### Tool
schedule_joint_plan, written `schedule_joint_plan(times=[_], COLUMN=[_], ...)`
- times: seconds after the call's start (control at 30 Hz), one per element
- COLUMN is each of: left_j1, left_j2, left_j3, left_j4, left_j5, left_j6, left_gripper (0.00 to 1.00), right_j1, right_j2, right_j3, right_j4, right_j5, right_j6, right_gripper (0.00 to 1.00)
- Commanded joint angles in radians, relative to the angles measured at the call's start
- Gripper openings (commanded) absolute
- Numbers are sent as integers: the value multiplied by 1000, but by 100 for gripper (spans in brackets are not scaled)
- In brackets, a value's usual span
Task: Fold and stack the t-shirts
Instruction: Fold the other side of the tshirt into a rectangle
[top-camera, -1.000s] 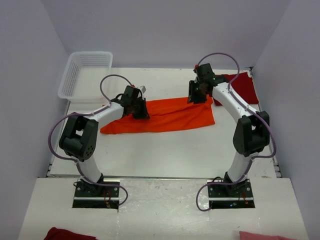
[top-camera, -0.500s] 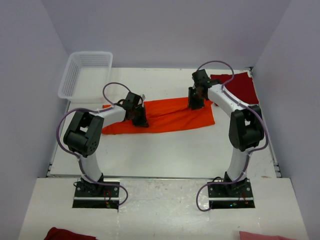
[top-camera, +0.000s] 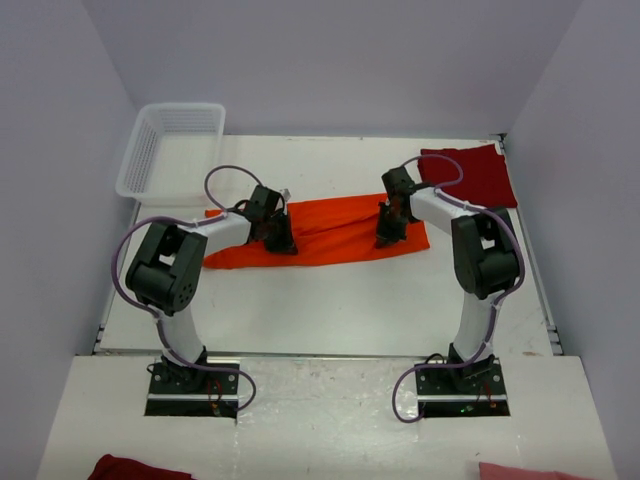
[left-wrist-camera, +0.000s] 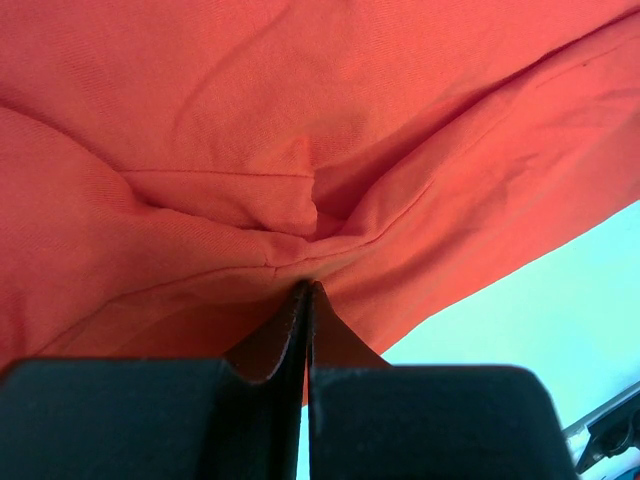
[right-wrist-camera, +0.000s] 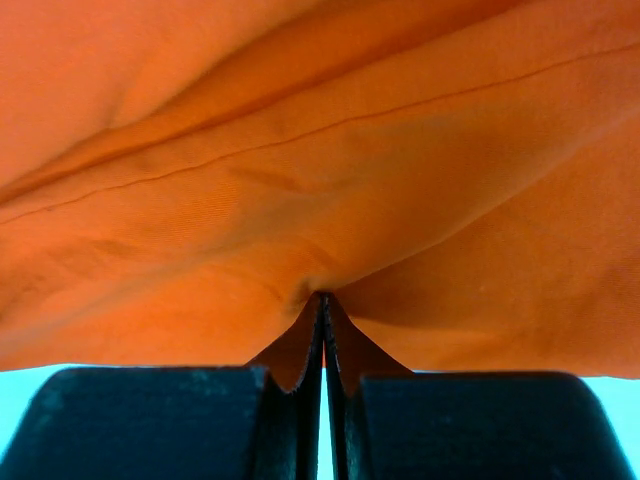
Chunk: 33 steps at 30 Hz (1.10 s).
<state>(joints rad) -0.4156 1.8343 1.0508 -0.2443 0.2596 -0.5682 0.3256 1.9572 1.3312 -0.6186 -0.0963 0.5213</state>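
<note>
A bright orange t-shirt (top-camera: 330, 230) lies as a long folded band across the middle of the table. My left gripper (top-camera: 280, 243) is shut on its near edge towards the left; in the left wrist view the cloth (left-wrist-camera: 300, 150) puckers into the closed gripper (left-wrist-camera: 306, 286). My right gripper (top-camera: 385, 238) is shut on the near edge towards the right, where the orange cloth (right-wrist-camera: 320, 150) gathers at the closed gripper (right-wrist-camera: 323, 296). A dark red t-shirt (top-camera: 470, 175) lies folded flat at the back right.
A white lattice basket (top-camera: 170, 148) stands at the back left corner. White table (top-camera: 330, 300) spreads in front of the shirt. A dark red cloth (top-camera: 135, 468) and a pink cloth (top-camera: 530, 471) lie on the near ledge below the arm bases.
My right gripper came forward from the shirt's far edge to its near edge and closed on the cloth. The left gripper shifted slightly nearer and stayed shut.
</note>
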Motion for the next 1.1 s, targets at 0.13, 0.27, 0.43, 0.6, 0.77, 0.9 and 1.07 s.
schedule_joint_plan(times=[0.13,0.27,0.43,0.6,0.77,0.9,1.07], left_j1=[-8,-9,-9,-9,-11,-17,-29], left_j2=[-20,-46,-111,-202,-277,-320,-378], left_j3=[-81,-115,-184,-267,-340,-391,-431], left_j4=[7,10,11,13,14,22,22], left_j5=[-23,-31,-34,-48,-43,-45,-45], left_j6=[7,8,2,-10,-13,-18,-32], left_gripper=[0,0,0,0,0,0,0], right_j1=[13,30,39,46,67,89,119], right_j2=[-20,-56,-122,-202,-312,-381,-457], right_j3=[-79,-157,-246,-325,-435,-510,-601], right_j4=[74,103,146,154,174,189,195], right_j5=[3,23,44,59,78,73,87], right_j6=[54,78,121,144,184,233,273], right_gripper=[0,0,0,0,0,0,0])
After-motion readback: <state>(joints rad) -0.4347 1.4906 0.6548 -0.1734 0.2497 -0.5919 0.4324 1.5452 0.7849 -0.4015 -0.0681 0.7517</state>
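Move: Under both hands' shut fingertips lies the orange t-shirt, a long flat strip. Its middle is about 4 cm ahead and 8 cm right of the left hand, some 2 cm ahead and 20 cm left of the right one, both at table height. Its near edge runs about 5 cm back from each hand. The folded red t-shirt lies roughly 15 cm ahead and 19 cm right of the right hand; the white basket is about 24 cm ahead and 29 cm left of the left hand. Dragging the orange t-shirt back towards the bases, both hands keep their shut fingertips pressed down on its cloth and travel nearly level, speeding up after a slow start. The left goes back about 9 cm while edging left by some 3 cm; the right goes straight back about 11 cm, turning slightly clockwise. ##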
